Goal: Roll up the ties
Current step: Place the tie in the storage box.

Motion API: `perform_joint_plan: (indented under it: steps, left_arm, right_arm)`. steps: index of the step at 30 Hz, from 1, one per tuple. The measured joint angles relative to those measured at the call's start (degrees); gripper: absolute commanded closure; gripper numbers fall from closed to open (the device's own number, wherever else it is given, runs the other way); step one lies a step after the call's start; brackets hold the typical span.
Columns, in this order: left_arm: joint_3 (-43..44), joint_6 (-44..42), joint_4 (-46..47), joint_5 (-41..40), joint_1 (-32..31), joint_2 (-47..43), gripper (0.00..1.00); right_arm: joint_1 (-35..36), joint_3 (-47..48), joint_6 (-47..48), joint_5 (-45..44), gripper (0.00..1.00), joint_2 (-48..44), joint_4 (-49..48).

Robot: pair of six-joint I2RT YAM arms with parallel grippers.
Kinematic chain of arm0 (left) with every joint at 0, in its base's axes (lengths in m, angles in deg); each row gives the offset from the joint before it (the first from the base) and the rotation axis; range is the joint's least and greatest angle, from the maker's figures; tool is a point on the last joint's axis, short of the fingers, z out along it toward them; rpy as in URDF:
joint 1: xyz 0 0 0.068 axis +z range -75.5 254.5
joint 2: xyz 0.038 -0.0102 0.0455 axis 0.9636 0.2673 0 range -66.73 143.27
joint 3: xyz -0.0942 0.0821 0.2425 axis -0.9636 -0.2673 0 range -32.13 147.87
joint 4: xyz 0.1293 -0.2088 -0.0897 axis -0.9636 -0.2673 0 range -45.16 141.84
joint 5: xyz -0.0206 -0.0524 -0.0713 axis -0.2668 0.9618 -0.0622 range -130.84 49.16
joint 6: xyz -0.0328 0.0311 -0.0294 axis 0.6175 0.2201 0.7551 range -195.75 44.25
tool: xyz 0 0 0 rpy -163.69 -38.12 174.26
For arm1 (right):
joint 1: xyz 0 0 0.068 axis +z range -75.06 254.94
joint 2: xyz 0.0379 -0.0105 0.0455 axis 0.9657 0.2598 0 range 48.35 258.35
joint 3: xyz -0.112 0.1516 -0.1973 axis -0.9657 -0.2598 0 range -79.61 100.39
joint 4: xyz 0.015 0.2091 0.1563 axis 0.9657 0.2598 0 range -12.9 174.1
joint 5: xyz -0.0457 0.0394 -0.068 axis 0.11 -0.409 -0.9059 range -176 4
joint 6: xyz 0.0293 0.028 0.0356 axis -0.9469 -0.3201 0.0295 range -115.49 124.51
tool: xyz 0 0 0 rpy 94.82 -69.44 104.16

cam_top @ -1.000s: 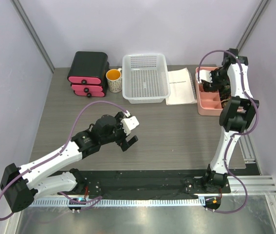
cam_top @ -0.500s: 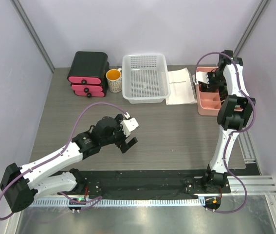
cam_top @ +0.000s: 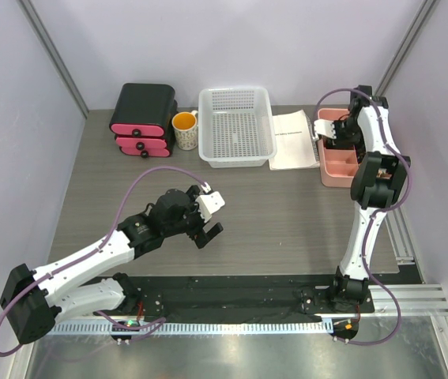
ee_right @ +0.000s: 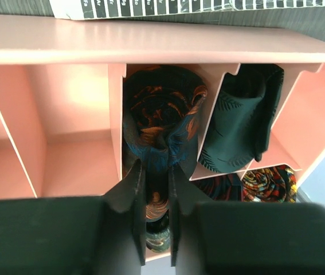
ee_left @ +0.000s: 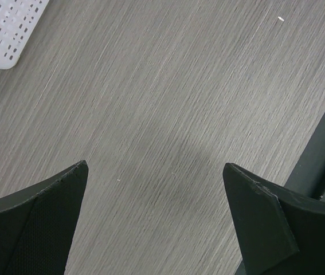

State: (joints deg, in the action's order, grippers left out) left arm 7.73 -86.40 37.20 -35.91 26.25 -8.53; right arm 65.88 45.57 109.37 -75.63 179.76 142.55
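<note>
In the right wrist view, a rolled dark tie (ee_right: 162, 109) with orange and blue pattern sits in a middle compartment of the pink organizer (ee_right: 151, 40). My right gripper (ee_right: 155, 167) is shut on a fold of this tie, reaching down into that compartment. Seen from above, the right gripper (cam_top: 336, 134) hangs over the back part of the organizer (cam_top: 339, 170). My left gripper (cam_top: 208, 217) hovers over the table's middle, open, with only bare wood between its fingers (ee_left: 47, 206). More rolled ties fill neighbouring compartments: a dark green one (ee_right: 237, 126) and a multicoloured one (ee_right: 268, 183).
A white basket (cam_top: 235, 126) stands at the back centre, its corner also in the left wrist view (ee_left: 7, 28). An orange-lined mug (cam_top: 184, 129) and a black-and-pink drawer box (cam_top: 142, 118) sit left of it. A printed sheet (cam_top: 293, 138) lies beside the organizer.
The right arm has moved slightly down over the organizer, still shut on the tie. The left arm has barely moved.
</note>
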Motion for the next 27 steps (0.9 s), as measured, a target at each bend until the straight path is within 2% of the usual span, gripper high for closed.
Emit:
perform_joint_plan:
  steps: [4, 6, 7, 10, 15, 18, 21, 22, 27]
  left_arm:
    - [-0.2, 0.1, 0.0, 0.0, 0.0, 0.0, 0.00]
    - [-0.3, 0.2, 0.1, 0.0, 0.0, 0.0, 0.00]
    - [-0.4, 0.2, 0.0, 0.0, 0.0, 0.0, 0.00]
    - [-0.4, 0.3, 0.0, 0.0, 0.0, 0.0, 0.00]
    - [-0.4, 0.3, 0.0, 0.0, 0.0, 0.0, 0.00]
    - [-0.4, 0.2, 0.0, 0.0, 0.0, 0.0, 0.00]
    - [-0.4, 0.2, 0.0, -0.1, 0.0, 0.0, 0.00]
    - [-0.4, 0.2, 0.0, -0.2, 0.0, -0.1, 0.00]
    - [-0.4, 0.2, 0.0, -0.4, 0.0, -0.8, 0.00]
  right_arm:
    - [0.3, -0.9, -0.5, -0.7, 0.73, 0.2, -0.9]
    - [0.5, -1.1, -0.6, -1.0, 0.63, 0.5, -1.2]
    - [0.6, -1.1, -0.6, -1.1, 0.55, 0.6, -1.2]
    - [0.8, -1.3, -0.6, -1.3, 0.45, 0.7, -1.8]
    - [0.9, -1.4, -0.4, -1.5, 0.38, 0.7, -2.9]
    - [0.9, -1.4, -0.2, -1.4, 0.28, 0.6, -3.5]
    - [1.0, -1.7, 0.2, -1.4, 0.05, 0.4, -4.5]
    - [1.0, -2.1, 0.4, -1.3, 0.00, 0.1, -5.2]
    - [1.1, -5.7, 1.6, -0.7, 0.00, -3.9, -6.3]
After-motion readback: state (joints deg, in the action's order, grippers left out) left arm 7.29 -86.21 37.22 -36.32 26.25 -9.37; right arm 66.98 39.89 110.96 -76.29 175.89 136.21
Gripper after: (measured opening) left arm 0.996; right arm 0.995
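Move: The right hand still pinches the tie, whose middle lies roughly 3 cm to its left and 3 cm below, in the storage box's left column. The dark green tie is in the next slot, some 6 cm ahead and 3 cm left; a green-patterned tie lies level with the hand and 7 cm right, while the notebook is about 19 cm left, level. From the left hand, the pinched tie is around 30 cm ahead and 42 cm right, some 8 cm down. The right hand presses down about 1 cm farther with the tie into its slot while its fingers start to part, then eases forward nearly 2 cm towards the dark green tie's side as they go on spreading from almost shut to fully open, letting go of the tie. It then lifts off the low point by about 2 cm and comes back about 1 cm, the fingertips having swung some 5 degrees forward. ##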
